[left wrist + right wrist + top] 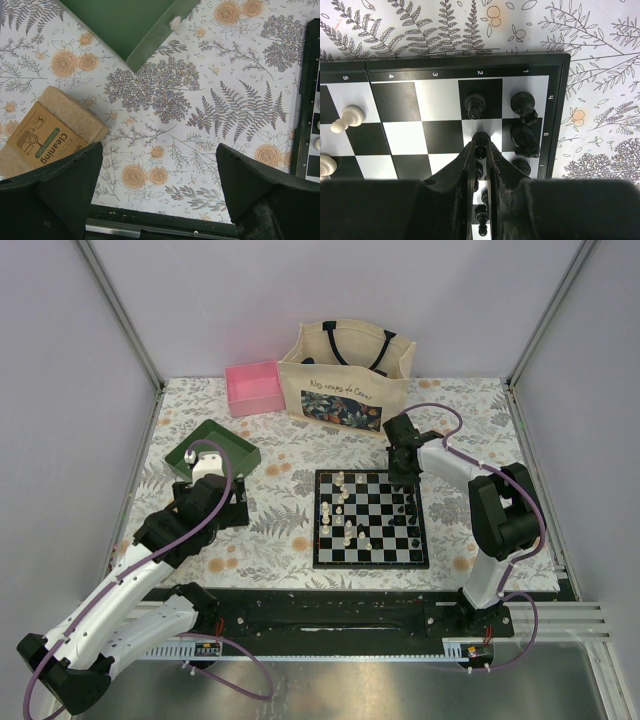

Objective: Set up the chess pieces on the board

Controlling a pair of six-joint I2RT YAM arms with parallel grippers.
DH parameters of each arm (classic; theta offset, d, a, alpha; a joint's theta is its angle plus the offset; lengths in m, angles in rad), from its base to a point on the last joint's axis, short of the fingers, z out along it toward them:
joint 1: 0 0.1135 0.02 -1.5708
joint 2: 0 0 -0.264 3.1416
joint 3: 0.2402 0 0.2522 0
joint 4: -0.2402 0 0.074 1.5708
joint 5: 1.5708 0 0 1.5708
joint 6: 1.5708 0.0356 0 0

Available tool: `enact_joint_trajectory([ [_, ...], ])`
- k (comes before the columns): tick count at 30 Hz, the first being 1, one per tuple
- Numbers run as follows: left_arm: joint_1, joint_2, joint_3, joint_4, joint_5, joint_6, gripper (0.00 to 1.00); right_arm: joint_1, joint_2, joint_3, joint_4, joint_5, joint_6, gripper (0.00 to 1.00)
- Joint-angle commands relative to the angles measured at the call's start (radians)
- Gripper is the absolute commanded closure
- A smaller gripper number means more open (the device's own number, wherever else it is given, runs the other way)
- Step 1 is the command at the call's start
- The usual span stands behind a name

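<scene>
The board (372, 562) lies right of the table's middle. Cream-white chess pieces (341, 506) stand scattered on its left half, and black ones (408, 508) line its right edge. My right gripper (481, 146) hovers over the board's far right corner, shut on a black pawn (481, 138) above a white square. Just beyond it stand another black pawn (475, 105), a black rook and a black knight (524, 107). A white pawn (347, 119) stands further left. My left gripper (159, 147) is open over the flowered tablecloth, left of the board, with nothing between its fingers.
A green tray (236, 443) sits at the left with a small cream piece (175, 21) at its rim. A pink box (255, 387) and a tote bag (345, 375) stand at the back. A packaged scouring sponge (47, 132) lies beside my left fingers.
</scene>
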Motion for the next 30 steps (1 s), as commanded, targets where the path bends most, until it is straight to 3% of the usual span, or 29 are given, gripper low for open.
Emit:
enact_joint_trajectory([
  [1, 0.005, -0.010, 0.024, 0.028, 0.010, 0.009, 0.01, -0.008, 0.011, 0.032, 0.023, 0.019, 0.002, 0.78],
  [14, 0.005, -0.010, 0.026, 0.028, 0.008, 0.011, 0.01, -0.008, -0.065, 0.055, -0.019, -0.028, -0.012, 0.60],
  [30, 0.005, -0.007, 0.024, 0.026, 0.010, 0.011, 0.01, 0.002, -0.187, -0.115, 0.003, -0.096, 0.025, 0.59],
])
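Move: The black pawn on g2 is already between the right fingertips, its middle about 1 cm below the hand point. The h2 pawn stands about 3 cm straight ahead; the h1 rook is 3 cm ahead and 3 cm right, the g1 knight level and 3 cm right, and the f2 pawn some 3 cm back, barely left. From the idle left hand, the g2 pawn lies roughly 13 cm ahead, 38 cm right and 15 cm lower. The right hand stays down at g2 while its fingers open to about double their gap, letting go of the pawn's head, and only then lifts nearly straight up about 4 cm, clear of the surrounding pieces. From there, fingers still half open and the wrist tilted some 5 degrees, it draws back about 2.5 cm above the f2 pawn, towards the black pawns nearer the base, and begins to dip slightly. ##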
